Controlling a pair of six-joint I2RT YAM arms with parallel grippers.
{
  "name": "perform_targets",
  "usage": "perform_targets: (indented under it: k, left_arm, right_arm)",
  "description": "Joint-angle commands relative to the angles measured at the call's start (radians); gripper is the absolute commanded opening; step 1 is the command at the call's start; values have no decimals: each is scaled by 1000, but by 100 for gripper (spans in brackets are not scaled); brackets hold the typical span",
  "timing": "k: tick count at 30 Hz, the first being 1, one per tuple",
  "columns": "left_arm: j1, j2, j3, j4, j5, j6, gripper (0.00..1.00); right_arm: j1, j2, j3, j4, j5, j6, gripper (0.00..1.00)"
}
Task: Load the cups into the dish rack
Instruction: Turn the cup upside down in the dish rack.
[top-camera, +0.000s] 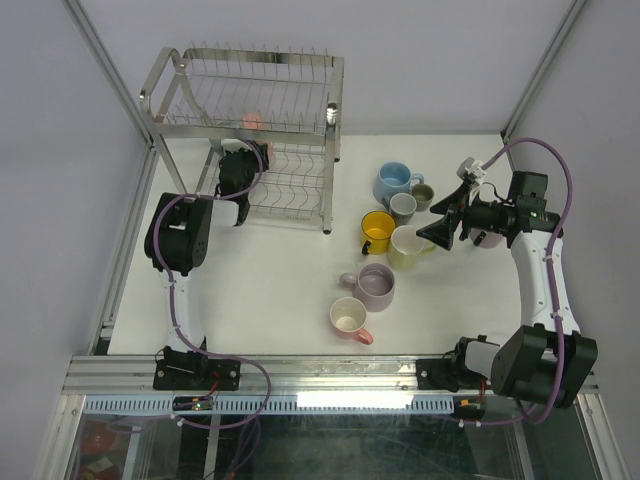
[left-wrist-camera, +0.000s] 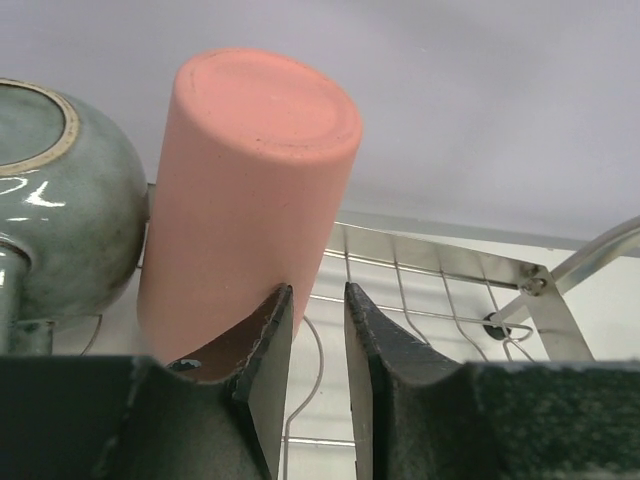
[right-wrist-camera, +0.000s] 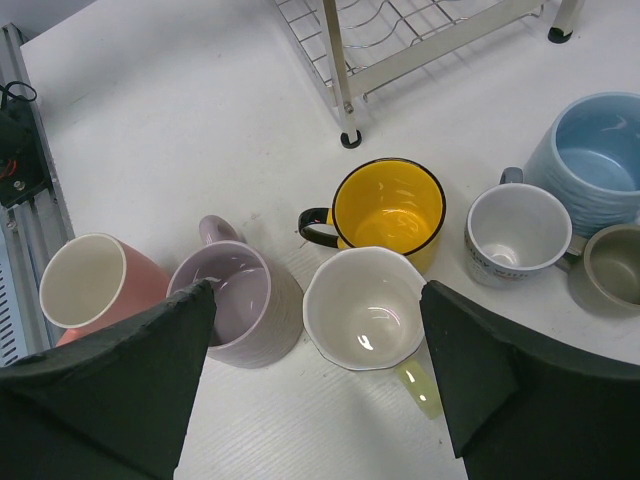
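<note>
The chrome dish rack (top-camera: 300, 70) stands at the back left. A salmon pink cup (left-wrist-camera: 250, 190) rests upside down on its lower shelf (left-wrist-camera: 440, 265), beside a grey-green cup (left-wrist-camera: 60, 210). My left gripper (left-wrist-camera: 318, 300) reaches into that shelf with its jaws a narrow gap apart. Only wire shows between them, and the left finger lies against the pink cup's rim. Loose cups stand on the table: pale green (right-wrist-camera: 365, 305), yellow (right-wrist-camera: 390, 205), lilac (right-wrist-camera: 235, 300), pink (right-wrist-camera: 85, 280), grey-white (right-wrist-camera: 518, 230), light blue (right-wrist-camera: 595, 155) and olive (right-wrist-camera: 610, 265). My right gripper (right-wrist-camera: 318, 290) hangs wide open above the pale green cup.
The rack's front right leg (right-wrist-camera: 345, 70) stands just to the left of the yellow cup. The cups crowd together right of the table's centre (top-camera: 385, 245). Bare white tabletop (top-camera: 270, 290) lies between the rack and the near edge. A metal rail (right-wrist-camera: 20, 150) runs along that edge.
</note>
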Motion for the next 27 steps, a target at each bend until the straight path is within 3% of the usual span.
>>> perform_targets:
  k: [1, 11, 19, 27]
  left_arm:
    - [-5, -3, 56, -18, -47, 44, 27]
    - [-4, -23, 57, -26, -1, 86, 40]
    - [-5, -139, -147, 119, 63, 49, 48]
    - [-8, -283, -371, 221, 113, 14, 49]
  right_arm:
    - [6, -38, 0, 25, -12, 2, 87]
    - [5, -41, -1, 24, -11, 2, 87]
    - [6, -46, -3, 25, -15, 1, 86]
    - [6, -58, -10, 33, -14, 1, 87]
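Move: The pink cup stands upside down on the rack's lower tier, its middle some 4 cm ahead of the left hand and 4 cm to its left, about level with it. The grey-green cup stands roughly 12 cm left and 3 cm ahead of the hand; the rack's right end is about 13 cm right and level with it. From the right hand, the pink cup lies around 30 cm ahead, 35 cm left and 9 cm lower. The pink cup is left standing as the left hand opens beside its near right side: the fingers part from a quarter to about half open, at first almost on the spot with a slight clockwise roll as seen from behind the hand. Then the hand draws straight back about 6–7 cm away from the cup, sinking some 2 cm. ##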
